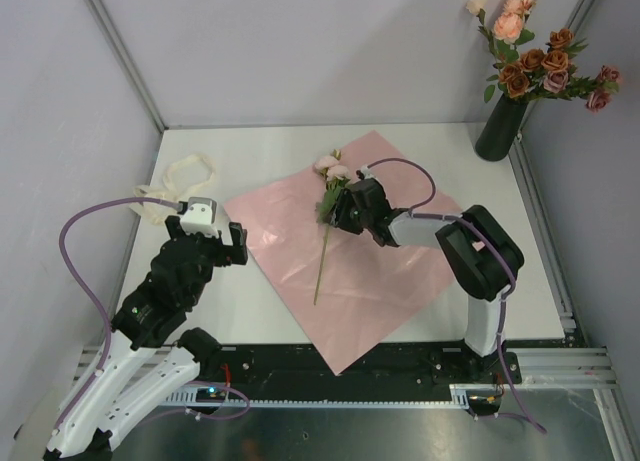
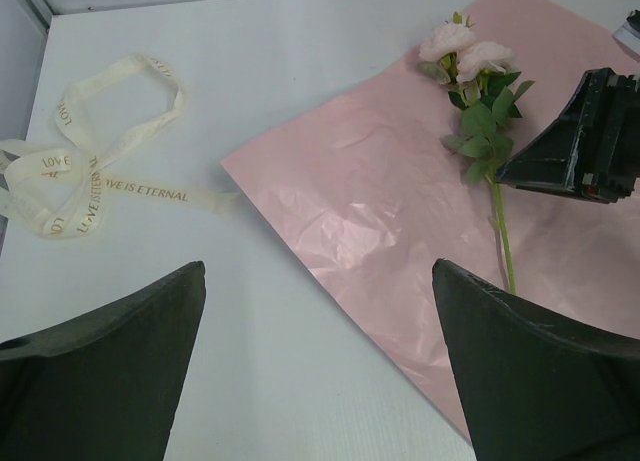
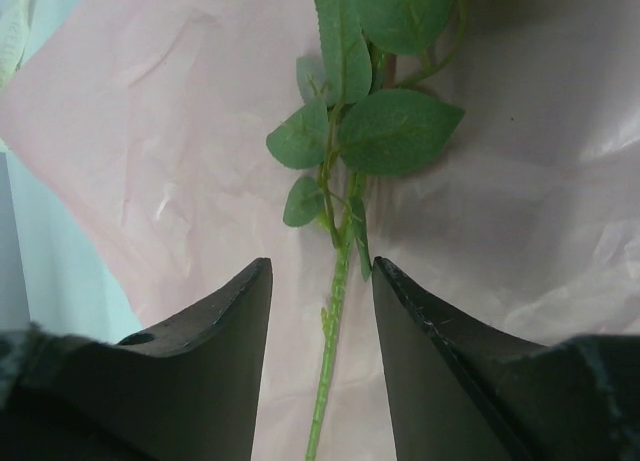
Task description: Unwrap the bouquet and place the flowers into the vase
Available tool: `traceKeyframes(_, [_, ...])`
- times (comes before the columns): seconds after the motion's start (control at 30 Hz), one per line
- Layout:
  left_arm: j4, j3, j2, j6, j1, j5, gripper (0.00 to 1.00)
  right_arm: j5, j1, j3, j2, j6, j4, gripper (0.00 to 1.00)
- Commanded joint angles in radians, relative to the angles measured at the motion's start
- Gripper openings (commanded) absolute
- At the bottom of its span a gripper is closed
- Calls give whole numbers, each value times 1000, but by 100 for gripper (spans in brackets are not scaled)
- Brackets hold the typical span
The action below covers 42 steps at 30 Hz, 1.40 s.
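Observation:
One pale pink flower [image 1: 330, 166] with a long green stem [image 1: 322, 261] lies on the unfolded pink paper [image 1: 380, 271] of the bouquet. My right gripper [image 1: 340, 209] is lowered over its leafy part. In the right wrist view the right gripper [image 3: 322, 263] is open, its fingers standing on either side of the stem [image 3: 335, 311] without touching it, just below the leaves [image 3: 395, 131]. The black vase [image 1: 500, 129] stands at the far right corner and holds several peach and rust flowers [image 1: 535, 61]. My left gripper [image 2: 318, 266] is wide open and empty, over the table left of the paper [image 2: 380, 201].
The cream ribbon [image 1: 180, 181] lies loose at the far left [image 2: 90, 176]. Grey walls close in the table at the back and both sides. The vase stands close against the right wall.

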Motion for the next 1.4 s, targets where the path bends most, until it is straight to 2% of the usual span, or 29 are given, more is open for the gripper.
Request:
traceKeyframes(0.0, [21,18,4,8,5,13,100,21,7,49,41,6,61,49])
traceKeyframes(0.4, [21,18,6,11,5,13,100,52,36,91,133,-18,81,38])
traceKeyframes(0.6, [20,16,4,10,6,11,100,50,40,91,128,-23,96,20])
traceKeyframes(0.77, [21,15,3,11,6,12,100,33,42,91,58,-29,99,2])
traceKeyframes(1.1, [21,12,8,12,6,5,100,70,14,87,-177,-157,80,0])
traceKeyframes(1.27, [21,11,13,13,5,9,99,93,-52,88,-301,-255,162,0])
traceKeyframes(1.37, [21,12,15,14,5,10,100,56,-106,88,-353,-330,241,0])
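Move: The last flower lies along the pink paper, its stem about 1 cm ahead of the right fingers, 2 cm to their left and 3 cm below. Its pale pink blossoms are some 12 cm ahead and 1 cm left of that hand. The black vase stands roughly 20 cm ahead and 36 cm to its right, its middle about 8 cm higher. From the left hand the stem is some 16 cm ahead, 18 cm right and 22 cm down. The flower's stem, just below the leaves, is pinched between the right fingers, which sink and ease left about 2.5 cm each as they close. The shut hand then lifts the flower some 20 cm, speeding up, with a late drift forward and right, while the wrist tips the fingers upward nearly 30 degrees. ##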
